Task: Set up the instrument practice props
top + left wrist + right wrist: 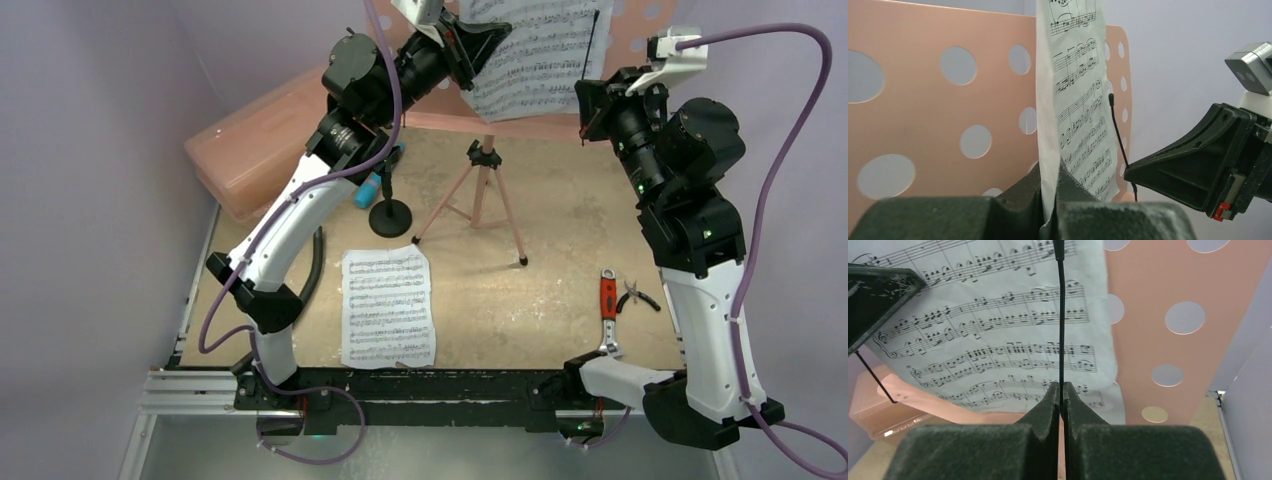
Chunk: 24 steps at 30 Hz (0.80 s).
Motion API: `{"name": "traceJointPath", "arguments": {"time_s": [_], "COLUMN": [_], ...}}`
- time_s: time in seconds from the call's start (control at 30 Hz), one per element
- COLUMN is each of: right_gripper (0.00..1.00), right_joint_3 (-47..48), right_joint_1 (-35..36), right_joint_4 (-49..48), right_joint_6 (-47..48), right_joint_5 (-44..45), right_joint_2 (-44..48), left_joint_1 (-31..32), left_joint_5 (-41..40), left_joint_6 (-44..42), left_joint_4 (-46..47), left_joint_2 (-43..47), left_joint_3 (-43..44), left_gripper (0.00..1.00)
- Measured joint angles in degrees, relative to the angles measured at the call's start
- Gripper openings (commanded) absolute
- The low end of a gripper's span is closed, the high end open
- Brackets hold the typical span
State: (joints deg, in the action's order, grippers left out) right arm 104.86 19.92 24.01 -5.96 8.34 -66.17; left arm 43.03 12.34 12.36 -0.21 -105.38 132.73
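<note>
The pink perforated music stand (632, 30) stands on tripod legs (480, 200) at the back. One sheet-music page (540, 50) stands against its desk. My left gripper (490, 40) is shut on that page's left edge, shown edge-on in the left wrist view (1073, 100) between my fingertips (1050, 175). My right gripper (590, 112) is shut on the stand's thin black wire page holder (1061, 315), which crosses in front of the page (988, 325). The second page (388, 305) lies flat on the table. The cyan microphone (368, 188) sits in the black round-based mic stand (390, 215).
A large translucent pink case (260, 140) lies at the back left. A red-handled tool (607, 300) and small pliers (638, 295) lie at the right front. A second black wire holder (875, 382) shows at the page's lower left.
</note>
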Motion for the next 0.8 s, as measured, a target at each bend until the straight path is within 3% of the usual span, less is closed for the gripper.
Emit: {"name": "traceJointPath", "arguments": {"time_s": [0.33,0.57,0.8], "right_gripper": [0.00,0.00,0.00], "right_joint_3": [-0.3,-0.3,-0.3], "right_joint_1": [0.0,0.0,0.0], "right_joint_4": [-0.4,-0.4,-0.4], "right_joint_6": [0.4,0.5,0.5], "right_joint_5": [-2.5,-3.3,-3.4], "right_joint_2": [0.0,-0.1,-0.1], "left_joint_1": [2.4,3.3,3.3], "left_joint_5": [2.9,3.6,1.4], "left_joint_6": [-0.3,-1.3,-3.1], "left_joint_4": [1.2,1.4,1.5], "left_joint_2": [-2.9,-3.5,-2.3], "left_joint_3": [2.2,2.2,-0.1], "left_gripper": [0.00,0.26,0.41]}}
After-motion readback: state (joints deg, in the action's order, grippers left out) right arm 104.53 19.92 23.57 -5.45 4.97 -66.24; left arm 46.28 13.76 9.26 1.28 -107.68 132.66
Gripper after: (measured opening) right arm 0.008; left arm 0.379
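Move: The sheet's left edge is already pinched in the left hand, the sheet's middle about 8 cm to the right and 3 cm farther out. The right clip arm, the black wire it is being drawn behind, is some 11 cm right of the left hand, 3 cm back and 2 cm below; the stand board's middle is about 6 cm ahead and 2 cm right. From the right hand, which holds that clip arm, the sheet's middle is about 7 cm ahead, 3 cm left and 3 cm higher. The sheet is drawn by the left hand to the robot's right, about 4 cm, and some 2 cm back, farther behind the right clip arm. The left hand then sinks slightly and its fingers open a bit over a third, letting go of the sheet's edge. The right hand keeps the wire pinched, easing about 1 cm left. ##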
